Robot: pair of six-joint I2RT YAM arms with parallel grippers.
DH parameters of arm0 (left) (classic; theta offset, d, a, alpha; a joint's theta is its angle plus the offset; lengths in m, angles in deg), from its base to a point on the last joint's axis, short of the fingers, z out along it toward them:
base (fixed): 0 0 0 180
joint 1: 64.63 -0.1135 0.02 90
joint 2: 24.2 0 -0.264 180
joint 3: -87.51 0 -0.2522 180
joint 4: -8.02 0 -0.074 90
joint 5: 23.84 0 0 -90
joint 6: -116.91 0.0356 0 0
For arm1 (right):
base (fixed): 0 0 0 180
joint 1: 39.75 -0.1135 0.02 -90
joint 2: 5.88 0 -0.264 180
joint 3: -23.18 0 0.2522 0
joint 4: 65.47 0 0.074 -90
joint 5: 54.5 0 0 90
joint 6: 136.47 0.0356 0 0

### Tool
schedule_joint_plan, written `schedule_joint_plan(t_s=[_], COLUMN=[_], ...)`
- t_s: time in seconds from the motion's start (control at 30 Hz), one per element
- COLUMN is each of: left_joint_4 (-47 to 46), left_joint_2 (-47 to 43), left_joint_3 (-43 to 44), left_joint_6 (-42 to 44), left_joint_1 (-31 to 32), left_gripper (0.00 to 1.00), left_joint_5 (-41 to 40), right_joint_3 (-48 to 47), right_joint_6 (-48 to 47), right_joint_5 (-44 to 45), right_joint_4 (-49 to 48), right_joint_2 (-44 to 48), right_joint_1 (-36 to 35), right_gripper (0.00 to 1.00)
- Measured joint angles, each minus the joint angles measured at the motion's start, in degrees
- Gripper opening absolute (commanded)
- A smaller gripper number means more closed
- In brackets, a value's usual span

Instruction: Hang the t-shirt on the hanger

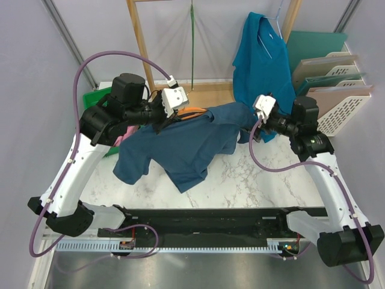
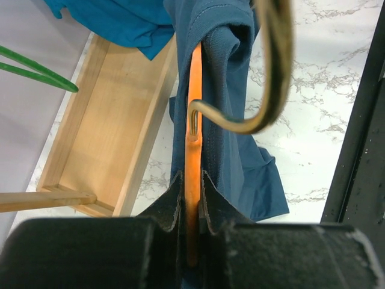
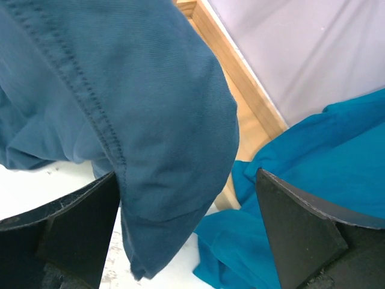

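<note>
The navy t-shirt (image 1: 180, 147) hangs draped over the orange hanger (image 1: 194, 112) above the marble table, its body sagging to the tabletop. My left gripper (image 2: 191, 177) is shut on the hanger (image 2: 194, 108) just below its metal hook (image 2: 267, 90), and the shirt's collar (image 2: 231, 66) is wrapped over the hanger's arm. At the shirt's right end my right gripper (image 1: 255, 124) stands open. In the right wrist view the navy sleeve (image 3: 150, 120) hangs loose between the wide-apart fingers (image 3: 78, 223), closer to the left one, with no grip on it.
A teal shirt (image 1: 261, 54) hangs on the wooden rack (image 1: 141, 45) right behind my right gripper. A green hanger (image 1: 192, 36) dangles from the rack's bar. A green bin (image 1: 99, 96) and pink garment (image 1: 123, 137) lie at left, file racks (image 1: 337, 84) at right.
</note>
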Motion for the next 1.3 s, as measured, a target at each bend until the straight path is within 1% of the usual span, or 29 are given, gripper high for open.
schedule_joint_plan(t_s=[0.03, 0.13, 0.17, 0.2, 0.23, 0.27, 0.3, 0.33, 0.43, 0.6, 0.73, 0.8, 0.93, 0.97, 1.0, 1.03, 1.1, 1.13, 1.17, 1.2, 1.23, 1.27, 1.3], left_joint_4=[0.0, 0.0, 0.0, 0.0, 0.0, 0.1, 0.2, 0.4, 0.7, 0.8, 0.8, 0.8, 0.9, 0.9, 0.9, 0.9, 0.9, 0.9, 0.9, 0.9, 1.1, 1.3, 1.4], left_joint_2=[0.1, 0.3, 0.3, 0.3, 0.3, 0.3, 0.3, 0.3, 0.3, 0.4, 0.7, 0.8, 1.0, 1.0, 1.1, 1.1, 1.1, 1.1, 1.1, 1.1, 1.1, 1.1, 1.0], left_joint_3=[0.0, 0.0, 0.0, 0.0, 0.0, 0.1, 0.2, 0.3, 0.7, 1.0, 1.0, 1.1, 1.4, 1.5, 1.6, 1.7, 1.7, 1.7, 1.7, 1.7, 1.7, 1.6, 1.2], left_joint_6=[-0.3, -0.9, -1.1, -1.4, -1.7, -1.9, -2.2, -2.5, -3.3, -4.3, -4.8, -5.1, -5.7, -5.9, -6.1, -6.4, -6.5, -6.5, -6.5, -6.5, -6.2, -5.6, -4.6], left_joint_1=[0.0, 0.0, -0.1, -0.1, -0.1, -0.2, -0.2, -0.4, -1.1, -1.9, -1.9, -1.9, -2.0, -2.1, -2.2, -2.4, -2.6, -2.7, -2.8, -2.8, -2.8, -2.9, -2.9], left_gripper=[0.02, 0.02, 0.02, 0.02, 0.02, 0.02, 0.02, 0.02, 0.02, 0.02, 0.02, 0.02, 0.02, 0.02, 0.02, 0.02, 0.02, 0.02, 0.02, 0.02, 0.02, 0.02, 0.02], left_joint_5=[-0.1, 0.0, 0.2, 0.5, 0.8, 1.1, 1.3, 1.4, 1.8, 1.9, 2.6, 2.8, 3.2, 3.3, 3.4, 3.5, 4.0, 4.3, 4.3, 4.3, 4.3, 4.2, 4.1], right_joint_3=[0.0, 0.6, 1.4, 2.6, 3.4, 3.5, 3.5, 3.4, 3.0, 3.1, 4.5, 4.8, 5.3, 5.7, 6.3, 7.0, 8.2, 8.5, 8.5, 8.5, 8.4, 8.2, 7.6], right_joint_6=[-1.0, -4.7, -5.5, -6.8, -7.9, -8.6, -9.2, -9.7, -10.7, -12.0, -10.7, -10.2, -10.8, -11.2, -11.8, -12.5, -13.7, -13.8, -14.0, -14.4, -14.2, -14.5, -14.7], right_joint_5=[0.1, 2.2, 3.2, 5.4, 6.8, 8.3, 9.9, 11.6, 14.5, 12.4, 11.0, 11.3, 12.7, 13.0, 13.4, 14.0, 15.1, 16.3, 17.2, 17.8, 18.9, 19.6, 20.3], right_joint_4=[0.5, 0.6, -0.4, -1.7, -2.6, -3.0, -3.8, -4.3, -4.0, -0.8, -3.0, -4.7, -6.7, -6.7, -6.8, -7.0, -7.4, -7.6, -7.9, -8.3, -8.5, -8.6, -8.2], right_joint_2=[0.6, 3.6, 4.6, 5.9, 6.5, 6.5, 5.9, 5.1, 3.2, 5.9, 9.4, 9.1, 6.3, 5.9, 5.7, 5.6, 5.6, 5.6, 5.5, 5.5, 5.5, 5.5, 5.5], right_joint_1=[-0.1, -1.6, -2.3, -3.5, -4.5, -5.1, -5.3, -5.4, -5.4, -5.2, -6.1, -7.4, -9.2, -9.2, -9.2, -9.2, -9.2, -9.2, -9.2, -9.2, -9.2, -9.2, -9.2], right_gripper=[0.98, 0.91, 0.82, 0.77, 0.67, 0.66, 0.66, 0.72, 0.80, 0.82, 0.79, 0.80, 0.86, 0.84, 0.81, 0.70, 0.55, 0.39, 0.32, 0.13, 0.06, 0.01, 0.00])
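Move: The t-shirt's loose right-hand end lies right at the open right fingers, about 3 cm to the left and 1 cm ahead, level with them. The orange hanger's uncovered part is some 18 cm to the right hand's left and 4 cm ahead, a little above; the hanging teal shirt is about 14 cm ahead and 3 cm to its right. From the left hand, that t-shirt end lies about 20 cm to the right, roughly level in reach and 7 cm lower. The right hand bobs up and down about 3 cm, rolls some 20 degrees, then pinches the t-shirt's right-hand end. ##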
